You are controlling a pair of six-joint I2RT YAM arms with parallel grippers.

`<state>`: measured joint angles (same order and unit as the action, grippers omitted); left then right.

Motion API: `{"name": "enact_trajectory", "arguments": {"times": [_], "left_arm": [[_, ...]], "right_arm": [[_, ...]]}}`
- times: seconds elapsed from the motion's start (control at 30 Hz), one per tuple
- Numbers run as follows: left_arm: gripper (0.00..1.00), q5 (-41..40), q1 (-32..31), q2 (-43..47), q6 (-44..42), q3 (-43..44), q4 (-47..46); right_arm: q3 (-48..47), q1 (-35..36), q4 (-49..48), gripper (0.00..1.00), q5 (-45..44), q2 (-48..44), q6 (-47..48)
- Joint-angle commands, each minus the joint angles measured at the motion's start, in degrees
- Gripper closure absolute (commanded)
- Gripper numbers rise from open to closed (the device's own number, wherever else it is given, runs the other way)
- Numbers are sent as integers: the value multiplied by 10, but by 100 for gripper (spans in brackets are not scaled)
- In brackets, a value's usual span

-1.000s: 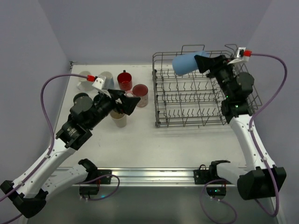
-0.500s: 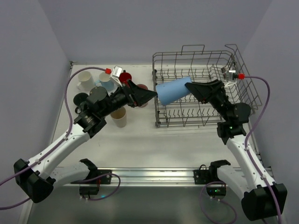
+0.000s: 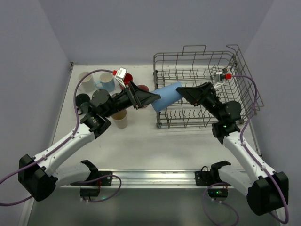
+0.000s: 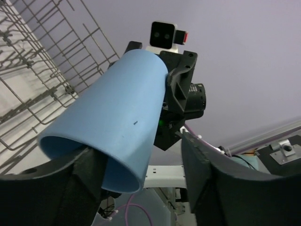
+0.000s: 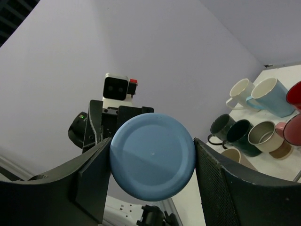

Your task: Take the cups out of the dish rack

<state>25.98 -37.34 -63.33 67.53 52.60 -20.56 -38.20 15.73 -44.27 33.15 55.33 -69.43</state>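
A tall blue tumbler (image 3: pixel 168 95) hangs tilted in the air over the left edge of the dish rack (image 3: pixel 202 70). My right gripper (image 3: pixel 186 92) is shut on its closed base (image 5: pixel 153 162), with both fingers pressed to its sides. My left gripper (image 3: pixel 151 99) stands open round the tumbler's open mouth (image 4: pixel 113 117). One finger (image 4: pixel 70 183) is at the rim and the other finger (image 4: pixel 202 174) stands clear of the wall. Several other cups (image 3: pixel 107 81) stand on the table at the left.
The cups on the table include white (image 3: pixel 86 80), red (image 3: pixel 126 77), dark teal (image 3: pixel 83 100) and beige (image 3: pixel 120 118) ones, close under my left arm. The rack's tines and raised wire handles (image 3: pixel 194 47) lie beneath and behind the right arm.
The right arm has carried the tumbler down and left from the back of the rack. The left arm has swung right to meet it and its jaws have narrowed round the mouth.
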Motion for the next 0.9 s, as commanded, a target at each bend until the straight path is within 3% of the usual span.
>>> {"name": "enact_trajectory", "arguments": {"times": [0.0, 0.07, 0.17, 0.23, 0.3, 0.33, 0.37, 0.43, 0.47, 0.6, 0.7, 0.87], "left_arm": [[38, 26, -5, -5, 15, 0, -50], [45, 28, -6, -6, 16, 1, -55], [66, 28, -7, -7, 15, 3, -66], [86, 21, -6, -2, 5, 5, -68], [100, 7, -6, 11, -13, 12, -49], [100, -13, -6, 16, -44, 18, -33], [100, -25, -6, 26, -65, 38, 11], [100, -71, -6, 31, -142, 70, 76], [100, -91, -5, 33, -173, 113, 154], [100, -216, -5, 11, -325, 252, 383], [100, -356, -6, -13, -432, 340, 536], [100, -464, -6, -75, -487, 402, 749]], "right_arm": [[-4, 16, -38, 64, -9, 8, 5], [-5, 21, -40, 64, -11, 14, 5], [-5, 29, -42, 64, -13, 25, 6], [-3, 34, -43, 63, -13, 34, 6], [4, 35, -49, 55, -13, 38, 6], [6, 36, -49, 47, -14, 40, 6], [8, 36, -44, 28, -12, 42, 8], [-1, 35, -27, 10, -4, 43, 26], [-5, 35, -6, 1, 1, 40, 32], [-12, 36, 54, 1, -10, 15, 86], [-12, 36, 124, 1, -27, -7, 131], [-5, 36, 213, 1, -42, -32, 189]]}}
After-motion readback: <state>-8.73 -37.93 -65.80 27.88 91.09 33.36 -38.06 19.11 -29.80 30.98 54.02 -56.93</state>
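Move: The blue cup I am handing over lies about 5 cm to the right of my left hand, 2 cm farther out and 2 cm lower, its rim between my open left fingers. From my right hand, which holds its base, the cup's middle is roughly 5 cm left and 2 cm ahead, 1 cm lower. Of the cups on the table, some 34 cm below my left hand, the pink mug is about 24 cm ahead and 6 cm left; the beige cup, 12 cm ahead and 17 cm left. I shut my left fingers on the blue cup's rim, one finger inside, while my right hand keeps the base and eases about 2 cm left; then I open the right fingers to let go and sink that hand some 5 cm. With the cup pinched, I swing my left hand about 10 cm left, with roughly 6 cm forward and up, away from the right hand, turning it counter-clockwise and rolling its left side up, over 30 degrees each. ##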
